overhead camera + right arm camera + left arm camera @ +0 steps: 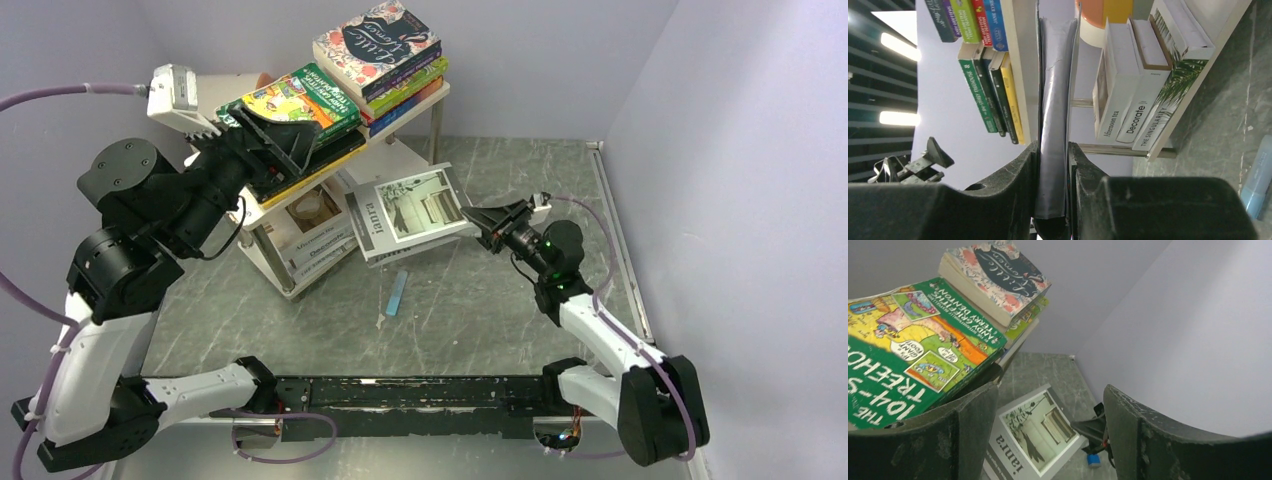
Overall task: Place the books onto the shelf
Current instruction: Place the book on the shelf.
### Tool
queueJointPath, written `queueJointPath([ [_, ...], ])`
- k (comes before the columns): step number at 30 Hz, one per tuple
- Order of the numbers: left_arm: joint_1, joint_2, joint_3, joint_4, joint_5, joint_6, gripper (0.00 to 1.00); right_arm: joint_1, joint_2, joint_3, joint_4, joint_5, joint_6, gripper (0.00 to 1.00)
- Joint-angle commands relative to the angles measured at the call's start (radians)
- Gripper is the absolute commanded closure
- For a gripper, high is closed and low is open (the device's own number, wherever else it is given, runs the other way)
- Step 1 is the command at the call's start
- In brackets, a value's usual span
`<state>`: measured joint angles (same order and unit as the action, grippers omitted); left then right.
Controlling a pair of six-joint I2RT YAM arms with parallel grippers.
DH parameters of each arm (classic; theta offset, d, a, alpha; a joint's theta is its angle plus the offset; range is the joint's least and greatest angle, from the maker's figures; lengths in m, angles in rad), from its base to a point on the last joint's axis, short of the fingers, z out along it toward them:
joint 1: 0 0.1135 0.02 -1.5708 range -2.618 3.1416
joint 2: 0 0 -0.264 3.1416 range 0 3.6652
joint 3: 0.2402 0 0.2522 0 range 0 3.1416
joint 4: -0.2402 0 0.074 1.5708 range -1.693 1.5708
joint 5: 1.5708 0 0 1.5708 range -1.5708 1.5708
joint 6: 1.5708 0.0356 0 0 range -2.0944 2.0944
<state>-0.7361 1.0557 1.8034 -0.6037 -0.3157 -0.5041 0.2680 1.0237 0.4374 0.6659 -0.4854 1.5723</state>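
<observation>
The white shelf (pixel 436 96) stands at the back left. Its top board carries two flat stacks of books, one topped by the floral Little Women (pixel 378 45), the other by the green Treehouse book (pixel 292 100). My left gripper (pixel 285 140) hovers open just over the Treehouse book (pixel 908 355), with nothing between its fingers (pixel 968 425). My right gripper (pixel 482 222) is shut on the right edge of a white-grey "ianra" book (pixel 410 212), which is held up in front of the shelf's lower tier. In the right wrist view the jaws (pixel 1053 147) pinch that book (pixel 1055 90) beside the shelf board (pixel 1020 65).
More books (pixel 1138 100) sit on the lower tier, with a white cylinder with a peach end (pixel 1098 20) behind them. A small flat blue bar (pixel 398 293) lies on the grey table in front of the shelf. Walls close in at the back and right.
</observation>
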Motion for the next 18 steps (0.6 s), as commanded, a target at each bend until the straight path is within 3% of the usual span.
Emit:
queueJointPath([
  [1,0.004,-0.043,-0.017,-0.076,-0.027,0.033,0.19,0.040,0.059,0.106,-0.010,0.019,-0.076,0.73],
  [18,0.004,-0.133,-0.051,-0.139,-0.052,0.016,0.19,0.343,0.518,0.457,0.105,0.232,-0.186,0.72],
])
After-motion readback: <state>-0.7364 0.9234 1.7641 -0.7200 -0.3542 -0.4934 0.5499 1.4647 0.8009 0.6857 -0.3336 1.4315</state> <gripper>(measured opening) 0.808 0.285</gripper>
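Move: The grey ianra book is already pinched flat in the right hand, its middle some 11 cm left and 2 cm ahead. It is bound for the space over the Afternoon tea stack on the lower shelf, about 29 cm left, 7 ahead and 8 below. The 104-Storey book tops the upper shelf, roughly 31 left, 11 ahead, 18 higher; the blue marker lies 15 left, 12 back, 15 down. From the left hand, the stack is about 10 cm ahead, 5 left, 36 below. The ianra book, still pinched by its right side, is carried almost level about 12 cm to the left and some 5 cm forward by the right hand, into the gap between the upper board and the Afternoon tea stack, gathering speed and turning slightly counter-clockwise. The empty left hand, still open, backs off roughly 5 cm left and back. ##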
